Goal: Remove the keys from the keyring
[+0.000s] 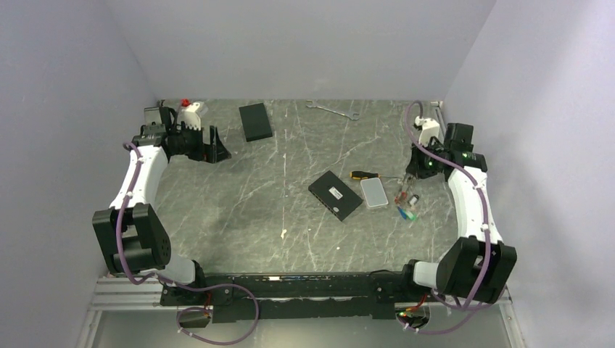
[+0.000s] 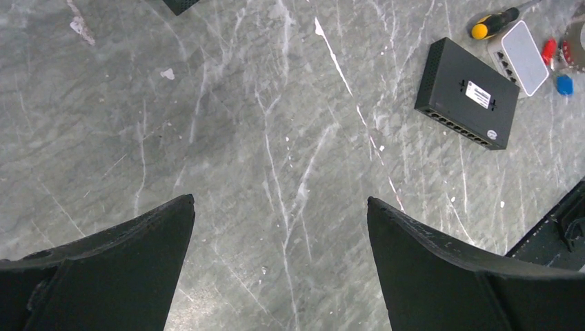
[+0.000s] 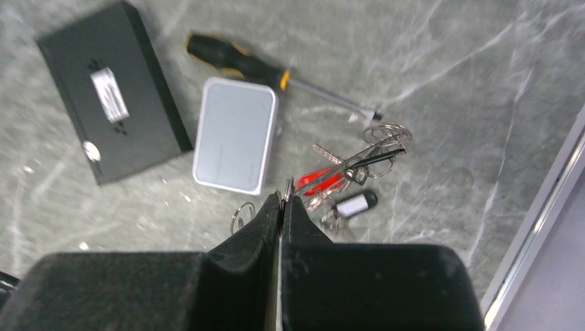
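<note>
My right gripper [image 3: 281, 198] is shut, its tips pinching the flat metal plate of the keyring [image 3: 359, 157], which runs up and right from the tips to a cluster of small rings. Hanging off it are a red key [image 3: 321, 181], a dark key with a white tag [image 3: 355, 203] and some bare metal ones, all just above the table. From above, that gripper [image 1: 415, 174] stands over the keys [image 1: 406, 200] at the right. My left gripper [image 2: 279, 200] is open over bare table at the far left [image 1: 210, 148], holding nothing. In its view a red key [image 2: 548, 49] and a blue key [image 2: 564, 84] show far off.
A yellow-handled screwdriver [image 3: 238, 63], a small white box [image 3: 234, 134] and a flat black box [image 3: 114, 89] lie just left of the keys. A second black box [image 1: 255, 121] and a silver wrench [image 1: 332, 110] lie at the back. The right wall [image 3: 552, 207] is close.
</note>
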`<state>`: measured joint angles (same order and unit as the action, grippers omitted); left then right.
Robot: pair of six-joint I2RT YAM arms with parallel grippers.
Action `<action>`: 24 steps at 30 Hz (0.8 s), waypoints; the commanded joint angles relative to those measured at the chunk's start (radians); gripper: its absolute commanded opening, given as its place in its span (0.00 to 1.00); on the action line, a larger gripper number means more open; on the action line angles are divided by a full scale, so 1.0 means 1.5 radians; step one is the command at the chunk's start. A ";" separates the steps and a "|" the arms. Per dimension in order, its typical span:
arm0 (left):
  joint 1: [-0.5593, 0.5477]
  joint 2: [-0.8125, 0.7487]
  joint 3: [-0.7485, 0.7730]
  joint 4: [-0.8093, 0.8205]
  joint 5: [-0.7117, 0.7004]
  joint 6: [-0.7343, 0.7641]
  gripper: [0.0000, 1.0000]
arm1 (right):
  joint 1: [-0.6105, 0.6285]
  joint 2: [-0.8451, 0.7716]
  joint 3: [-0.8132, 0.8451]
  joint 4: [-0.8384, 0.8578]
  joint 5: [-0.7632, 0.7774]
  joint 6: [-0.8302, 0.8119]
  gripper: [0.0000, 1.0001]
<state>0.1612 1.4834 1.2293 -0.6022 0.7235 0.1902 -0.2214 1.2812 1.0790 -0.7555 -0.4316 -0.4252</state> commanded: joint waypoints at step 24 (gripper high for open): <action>-0.173 -0.012 0.121 0.176 0.111 -0.106 0.99 | 0.140 0.011 0.146 0.408 -0.037 0.659 0.00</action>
<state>0.0147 1.4815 1.4151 -0.5541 0.9005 0.1349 -0.0406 1.2514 1.2602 -0.3077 -0.5064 0.3557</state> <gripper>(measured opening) 0.994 0.026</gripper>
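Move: My right hand already pinches the keyring some 15 cm above the table, and the keys hang about 8 cm below my fingers and 4 cm back. My left gripper is roughly 47 cm to its left and 6 cm farther out. The screwdriver lies about 4 cm ahead and 5 cm left of my right hand, the white box 6 cm left and 1 cm back. From my left hand the keys are about 48 cm right, 10 cm back and 11 cm lower, and the black box 12 cm ahead and 8 cm right. Keeping the keyring pinched, I raise my right hand about 17 cm, carrying it left and forward towards my left hand and rolling the wrist some 30 degrees, left side up, until the fingers point forward-left, closer to level. My open left hand rises about 9 cm, then swings right towards the dangling keys, its fingers turning up and right. ##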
